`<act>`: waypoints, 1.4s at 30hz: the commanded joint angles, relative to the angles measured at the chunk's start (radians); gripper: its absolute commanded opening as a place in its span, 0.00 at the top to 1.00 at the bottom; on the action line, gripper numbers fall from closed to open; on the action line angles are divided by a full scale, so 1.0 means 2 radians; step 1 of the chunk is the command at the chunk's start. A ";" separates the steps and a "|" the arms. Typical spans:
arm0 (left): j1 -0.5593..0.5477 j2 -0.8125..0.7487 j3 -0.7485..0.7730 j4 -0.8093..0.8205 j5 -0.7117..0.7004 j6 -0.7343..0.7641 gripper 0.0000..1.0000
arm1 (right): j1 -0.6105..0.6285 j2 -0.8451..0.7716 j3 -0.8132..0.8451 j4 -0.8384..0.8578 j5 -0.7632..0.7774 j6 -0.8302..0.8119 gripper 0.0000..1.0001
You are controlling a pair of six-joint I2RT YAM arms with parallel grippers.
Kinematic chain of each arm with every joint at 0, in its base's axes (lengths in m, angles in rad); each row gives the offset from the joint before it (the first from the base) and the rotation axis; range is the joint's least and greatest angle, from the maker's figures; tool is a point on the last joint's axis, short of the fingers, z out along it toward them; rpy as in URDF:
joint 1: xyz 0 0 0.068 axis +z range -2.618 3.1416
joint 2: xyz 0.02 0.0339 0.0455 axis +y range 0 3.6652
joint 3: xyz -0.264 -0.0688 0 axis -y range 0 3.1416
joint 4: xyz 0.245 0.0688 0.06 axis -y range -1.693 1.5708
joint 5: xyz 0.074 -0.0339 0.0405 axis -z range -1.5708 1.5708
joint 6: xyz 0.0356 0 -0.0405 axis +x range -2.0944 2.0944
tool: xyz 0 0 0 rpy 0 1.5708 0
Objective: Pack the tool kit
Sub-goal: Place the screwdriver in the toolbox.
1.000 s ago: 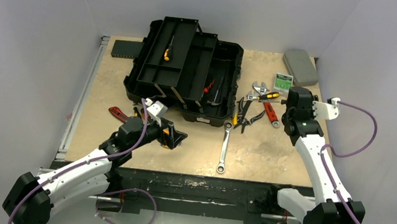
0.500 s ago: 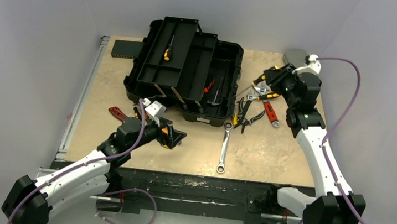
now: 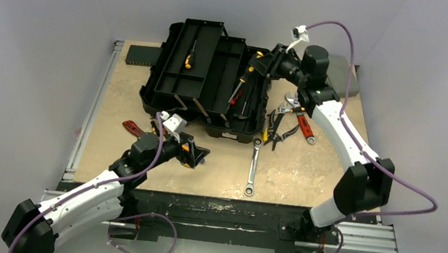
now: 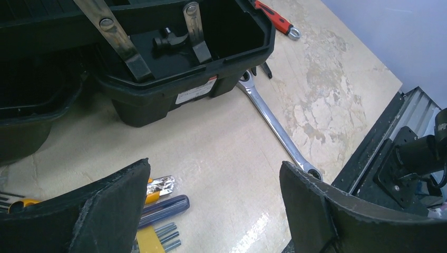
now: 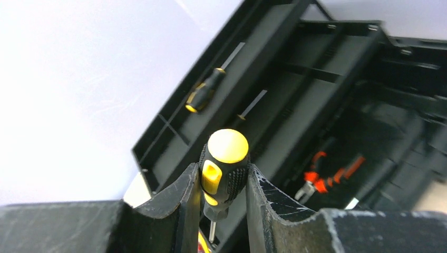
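Observation:
The black toolbox (image 3: 214,78) stands open at the back of the table with its trays folded out. My right gripper (image 3: 258,64) hangs over its right half, shut on the handle of a yellow-and-black screwdriver (image 5: 226,161), shaft pointing down. Another screwdriver (image 5: 206,90) lies in a tray. Red-handled pliers (image 5: 329,168) and a hammer (image 4: 171,39) lie in the box's bottom. My left gripper (image 3: 198,155) is open and low over the table in front of the box, with nothing between its fingers (image 4: 113,203).
A long ratchet wrench (image 3: 253,167) lies in front of the box. Pliers (image 3: 276,127) and a red-handled wrench (image 3: 305,129) lie to its right. Hex keys (image 4: 158,234) and a blue handle (image 4: 163,206) sit by my left finger. A flat black box (image 3: 141,55) is back left.
My right arm has swung from the right side of the table up and left over the toolbox, with the screwdriver held throughout. The left arm has barely moved.

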 commanded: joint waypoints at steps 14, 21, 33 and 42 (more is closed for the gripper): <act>-0.003 0.000 0.004 0.010 -0.003 0.008 0.11 | 0.039 0.170 0.196 -0.040 -0.041 -0.002 1.00; -0.004 0.002 0.003 0.010 -0.004 0.010 0.11 | 0.042 0.226 0.229 -0.067 -0.017 -0.028 1.00; -0.003 0.005 0.004 0.008 -0.009 0.014 0.11 | 0.052 0.285 0.291 -0.124 0.022 -0.052 0.81; -0.003 0.007 0.005 0.007 -0.009 0.014 0.11 | 0.052 0.279 0.284 -0.138 0.058 -0.055 0.65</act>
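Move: The right hand holds the screwdriver over the toolbox's open side; the middle tray it is bound for has its middle roughly 12 cm left, 4 cm ahead and 15 cm below. The stowed screwdriver in the upper tray lies about 26 cm left and 8 cm ahead. On the box floor, some 27 cm down, the red pliers are about 5 cm left, level fore and aft, and the hammer 3 cm back. From the left hand, the middle tray is about 33 cm ahead and 5 cm right. Leftward first, over the toolbox, the right hand carries the screwdriver, then swings into a forward and downward run to the middle tray, ending some 10 cm lower. The fingers tip down by nearly 15 degrees, with the shaft pointing back along the tray; they keep hold of the handle, the grip just starting to ease at the end. ##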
